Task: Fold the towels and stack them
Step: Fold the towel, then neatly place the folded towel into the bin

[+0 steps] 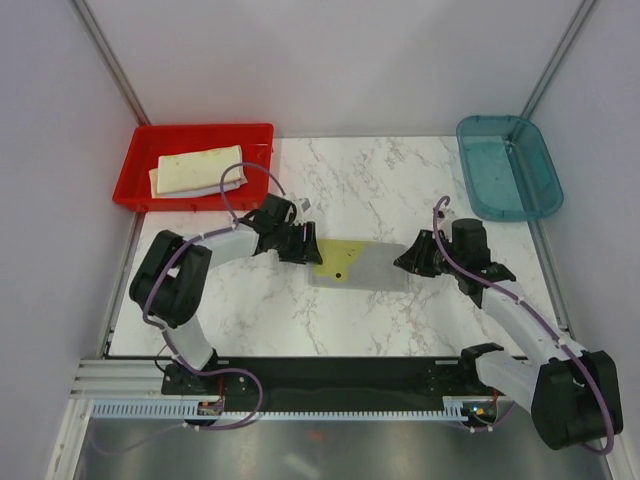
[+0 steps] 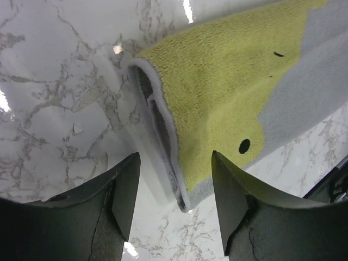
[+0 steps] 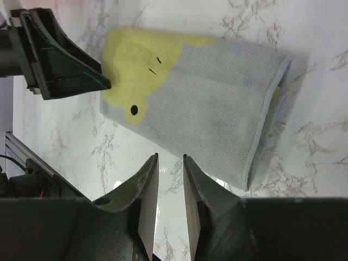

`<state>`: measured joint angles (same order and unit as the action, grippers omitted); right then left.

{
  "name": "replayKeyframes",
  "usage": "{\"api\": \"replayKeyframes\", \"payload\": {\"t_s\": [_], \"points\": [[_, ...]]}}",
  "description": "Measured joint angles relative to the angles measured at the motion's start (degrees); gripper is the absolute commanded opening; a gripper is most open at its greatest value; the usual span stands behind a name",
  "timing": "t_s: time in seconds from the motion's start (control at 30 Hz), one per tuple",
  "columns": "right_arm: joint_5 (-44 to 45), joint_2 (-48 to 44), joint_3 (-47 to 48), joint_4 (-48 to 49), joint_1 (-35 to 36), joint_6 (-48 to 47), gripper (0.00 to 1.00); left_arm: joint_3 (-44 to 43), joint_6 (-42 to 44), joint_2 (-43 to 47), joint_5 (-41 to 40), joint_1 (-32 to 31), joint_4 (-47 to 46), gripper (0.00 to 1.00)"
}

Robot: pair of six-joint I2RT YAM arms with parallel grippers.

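A grey towel with a yellow patch (image 1: 362, 266) lies folded into a long strip in the middle of the marble table (image 1: 360, 190). My left gripper (image 1: 308, 247) is at its yellow end. In the left wrist view the left gripper (image 2: 174, 154) stands open, with the towel's folded edge (image 2: 217, 98) just ahead of the fingertips and nothing held. My right gripper (image 1: 408, 262) is at the grey end. In the right wrist view the right gripper (image 3: 170, 156) is off the grey towel (image 3: 217, 92), jaws a narrow gap apart over bare marble. A folded cream-yellow towel (image 1: 198, 167) lies in the red bin (image 1: 140, 165).
The red bin stands at the back left, with a paler cloth layer (image 1: 232, 184) showing under the cream towel. A teal bin (image 1: 508, 165) stands at the back right. White walls close in both sides. The arm bases sit on the black rail (image 1: 340, 385) at the near edge.
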<state>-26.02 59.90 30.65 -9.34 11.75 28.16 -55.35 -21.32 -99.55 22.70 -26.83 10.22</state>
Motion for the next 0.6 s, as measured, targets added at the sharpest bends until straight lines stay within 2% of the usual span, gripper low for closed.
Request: {"api": "replayKeyframes", "payload": {"t_s": [0.27,0.4,0.5,0.53,0.6], "points": [[0.28,-2.89,1.62,-2.23,-0.02,-0.63,0.33,-1.73,-0.72,-3.58,1.7,-0.35,-2.64,0.63],[0.28,-3.21,1.62,-2.78,-0.02,-0.61,0.33,-3.1,-1.66,-5.16,1.53,-1.9,-3.98,0.58],[0.28,-4.07,1.62,-2.89,-0.02,-0.57,0.33,-4.07,-2.99,-6.21,0.59,-3.61,-4.15,0.4],[0.28,-4.5,1.62,-2.99,-0.02,-0.57,0.33,-4.5,-3.28,-6.51,-0.35,-4.28,-3.45,0.21],[0.28,-5.38,1.62,-3.23,-0.04,-0.55,0.33,-5.53,-4.24,-7.08,-2.34,-5.57,-1.33,0.08]]}}
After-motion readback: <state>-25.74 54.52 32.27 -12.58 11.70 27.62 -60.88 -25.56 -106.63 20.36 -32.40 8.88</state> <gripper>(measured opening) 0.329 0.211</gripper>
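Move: The towel's left edge lies just about 2 cm to the left hand's right and 2 cm below it, level with it fore and aft, between the open fingers. On the same low level, the black eye spot is some 6 cm right and 3 cm back, and the towel's middle about 11 cm right, 1 cm back. From the right hand, the left edge is roughly 20 cm left, 1 cm back and 9 cm down. Left hand slides about 4 cm right, sinking, and pinches the towel's left edge; right hand rises 2.5 cm. ##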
